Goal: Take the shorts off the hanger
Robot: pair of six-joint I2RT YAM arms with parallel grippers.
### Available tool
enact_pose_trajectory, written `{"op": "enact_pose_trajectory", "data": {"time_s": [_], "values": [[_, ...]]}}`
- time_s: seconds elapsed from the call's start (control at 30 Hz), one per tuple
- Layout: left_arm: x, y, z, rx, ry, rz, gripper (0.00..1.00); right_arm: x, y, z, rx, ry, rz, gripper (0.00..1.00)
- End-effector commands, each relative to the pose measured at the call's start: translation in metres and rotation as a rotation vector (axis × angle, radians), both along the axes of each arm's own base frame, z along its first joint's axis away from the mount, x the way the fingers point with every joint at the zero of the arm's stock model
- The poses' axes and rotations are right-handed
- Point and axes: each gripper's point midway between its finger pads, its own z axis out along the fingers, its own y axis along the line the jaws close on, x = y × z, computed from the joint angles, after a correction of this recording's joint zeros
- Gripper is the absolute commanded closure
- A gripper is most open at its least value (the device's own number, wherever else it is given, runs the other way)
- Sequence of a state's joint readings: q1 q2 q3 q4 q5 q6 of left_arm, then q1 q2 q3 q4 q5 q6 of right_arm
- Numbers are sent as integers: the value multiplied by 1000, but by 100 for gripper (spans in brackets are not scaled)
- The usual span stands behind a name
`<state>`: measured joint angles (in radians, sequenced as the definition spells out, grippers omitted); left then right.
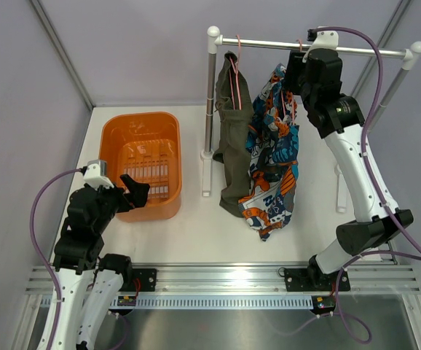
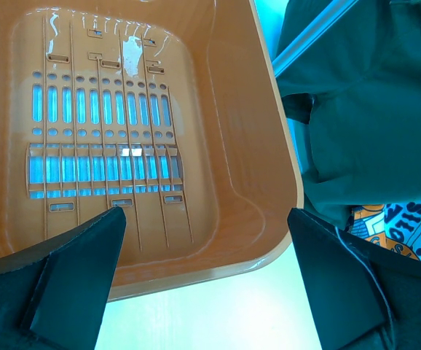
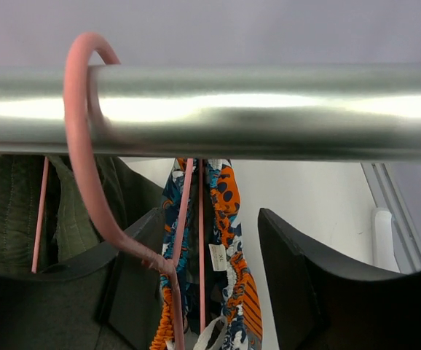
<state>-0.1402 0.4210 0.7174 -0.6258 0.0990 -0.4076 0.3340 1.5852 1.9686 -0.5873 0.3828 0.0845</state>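
Note:
Two shorts hang on pink hangers from the steel rail (image 1: 269, 44): olive-green shorts (image 1: 234, 146) on the left and printed blue, orange and white shorts (image 1: 272, 153) on the right. My right gripper (image 1: 296, 73) is up at the rail over the printed pair. In the right wrist view it (image 3: 210, 219) stands open, its fingers (image 3: 298, 292) either side of the printed waistband (image 3: 229, 240) and the hanger's neck, with the hook (image 3: 79, 146) over the rail (image 3: 269, 109). My left gripper (image 1: 134, 191) hangs open and empty over the basket's near rim.
An orange slotted basket (image 1: 139, 119) sits at the left of the table, its floor and walls filling the upper left of the left wrist view. The rack's white posts (image 1: 210, 109) stand on either side of the shorts. Olive cloth (image 2: 363, 95) and printed cloth (image 2: 407, 226) lie right of the basket.

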Motion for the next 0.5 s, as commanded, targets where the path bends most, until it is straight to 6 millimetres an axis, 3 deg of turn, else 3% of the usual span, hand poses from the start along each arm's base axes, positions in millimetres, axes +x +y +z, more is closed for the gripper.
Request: {"op": "enact_pose_trajectory", "data": {"time_s": [0.0, 0.27, 0.47], "values": [[6, -5, 10, 3, -50, -31, 1, 6, 4, 13, 8, -43, 1, 40], [7, -5, 9, 4, -44, -32, 1, 12, 11, 5, 8, -32, 14, 55], [7, -6, 8, 3, -42, -34, 1, 11, 9, 13, -15, -50, 2, 77]]}}
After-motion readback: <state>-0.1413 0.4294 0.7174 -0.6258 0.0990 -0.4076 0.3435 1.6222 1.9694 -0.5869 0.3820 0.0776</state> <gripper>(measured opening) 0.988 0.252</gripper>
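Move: The pink hanger holding the floral shorts has its neck almost between the right hand's open pads, about 1 cm to their left, level ahead and some 1 cm lower. The rack's rod runs about 2 cm ahead and 4 cm above; the green shorts' hanger neck is some 16 cm left and about level ahead. From the left hand, the floral shorts' hanger neck is roughly 45 cm right, 25 cm ahead and 20 cm higher. The floral shorts' pink hanger is taken between the right hand's fingers just under the rod: the hand eases about 1.5 cm down and 1 cm forward, drifting slightly left. Its fingers meanwhile close from over half open to about a quarter, drawing in around the hanger wire, and the wrist hardly tilts. ##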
